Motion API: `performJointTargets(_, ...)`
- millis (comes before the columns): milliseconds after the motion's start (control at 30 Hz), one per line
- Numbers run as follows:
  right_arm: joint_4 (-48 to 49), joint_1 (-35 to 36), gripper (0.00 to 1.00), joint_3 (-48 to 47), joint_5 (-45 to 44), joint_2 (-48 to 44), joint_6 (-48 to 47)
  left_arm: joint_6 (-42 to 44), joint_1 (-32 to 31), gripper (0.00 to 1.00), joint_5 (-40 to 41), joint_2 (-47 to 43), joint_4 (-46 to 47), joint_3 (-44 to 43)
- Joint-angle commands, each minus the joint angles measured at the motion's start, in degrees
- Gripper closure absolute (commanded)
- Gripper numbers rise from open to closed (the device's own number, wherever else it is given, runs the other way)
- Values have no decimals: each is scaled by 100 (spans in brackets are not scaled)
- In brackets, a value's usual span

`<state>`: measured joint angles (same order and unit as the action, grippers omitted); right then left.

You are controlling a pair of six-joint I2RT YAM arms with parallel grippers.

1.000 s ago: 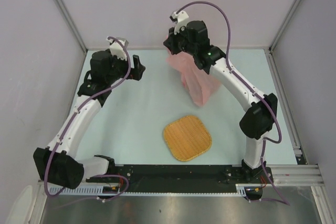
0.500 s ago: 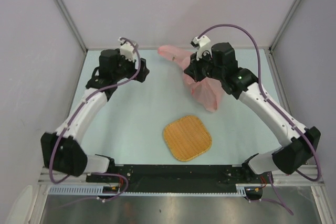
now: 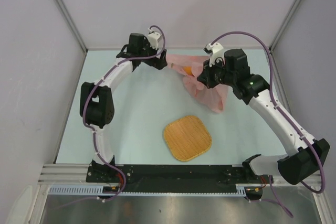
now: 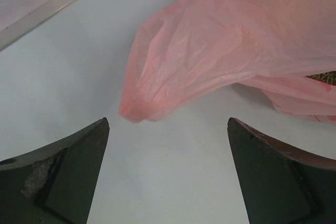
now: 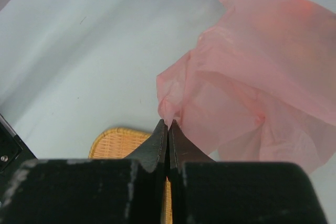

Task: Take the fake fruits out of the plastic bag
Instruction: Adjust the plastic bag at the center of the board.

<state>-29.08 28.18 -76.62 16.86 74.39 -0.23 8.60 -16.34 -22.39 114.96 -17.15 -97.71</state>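
Observation:
The pink plastic bag hangs crumpled over the far middle of the table. My right gripper is shut on a pinch of its film, holding it up. A small orange fake fruit shows at the bag's upper left part; the other fake fruits are hidden. My left gripper is open just left of the bag. In the left wrist view a drooping corner of the bag lies just ahead of that gripper, apart from both fingers. A dark netted patch peeks from under the bag's fold.
The square woven orange-tan mat lies flat on the pale table nearer the arms, and it shows below the shut fingers as the mat. Metal frame posts and white walls bound the table on three sides.
The left arm has swung far forward and right, up to the bag. The right arm has moved right and lower with the bag, which now spreads wider toward the left gripper.

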Motion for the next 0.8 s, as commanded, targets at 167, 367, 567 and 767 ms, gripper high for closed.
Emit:
performJointTargets(167,262,-313,100,-20,325,-136,50,476,-546,12,1667,1394,-52,-1661)
performJointTargets(367,631,-814,100,-528,379,652,127,863,-459,89,2204,1926,-474,-2639)
performJointTargets(567,1431,-1447,100,-1986,89,2112,217,397,-151,100,1555,1302,-369,-2797)
performJointTargets(767,1335,-1597,100,-5223,-78,4116,49,501,-106,100,1308,976,-87,-3674)
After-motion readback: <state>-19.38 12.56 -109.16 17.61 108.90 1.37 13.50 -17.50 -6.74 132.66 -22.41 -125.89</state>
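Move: The left hand is open, with the pink bag's loose left corner some 6 cm ahead, about 5 cm to its right and 5 cm below. The orange fruit in the bag lies about 15 cm to this hand's right, level with it and 12 cm lower. The right hand already pinches the bag's rim; from it that loose corner is about 26 cm ahead, 13 cm left and 17 cm down, and the wicker tray some 15 cm back, 4 cm left, 28 cm down. Forward and a little right, then dipping, the left hand reaches the bag's loose corner, shuts its fingers on it and, holding it, lifts about 6 cm while easing farther forward and left. The right hand, still gripping the rim, almost waits until the left is closing, then sweeps some 20 cm forward and slightly right, turning about 15 degrees clockwise. ##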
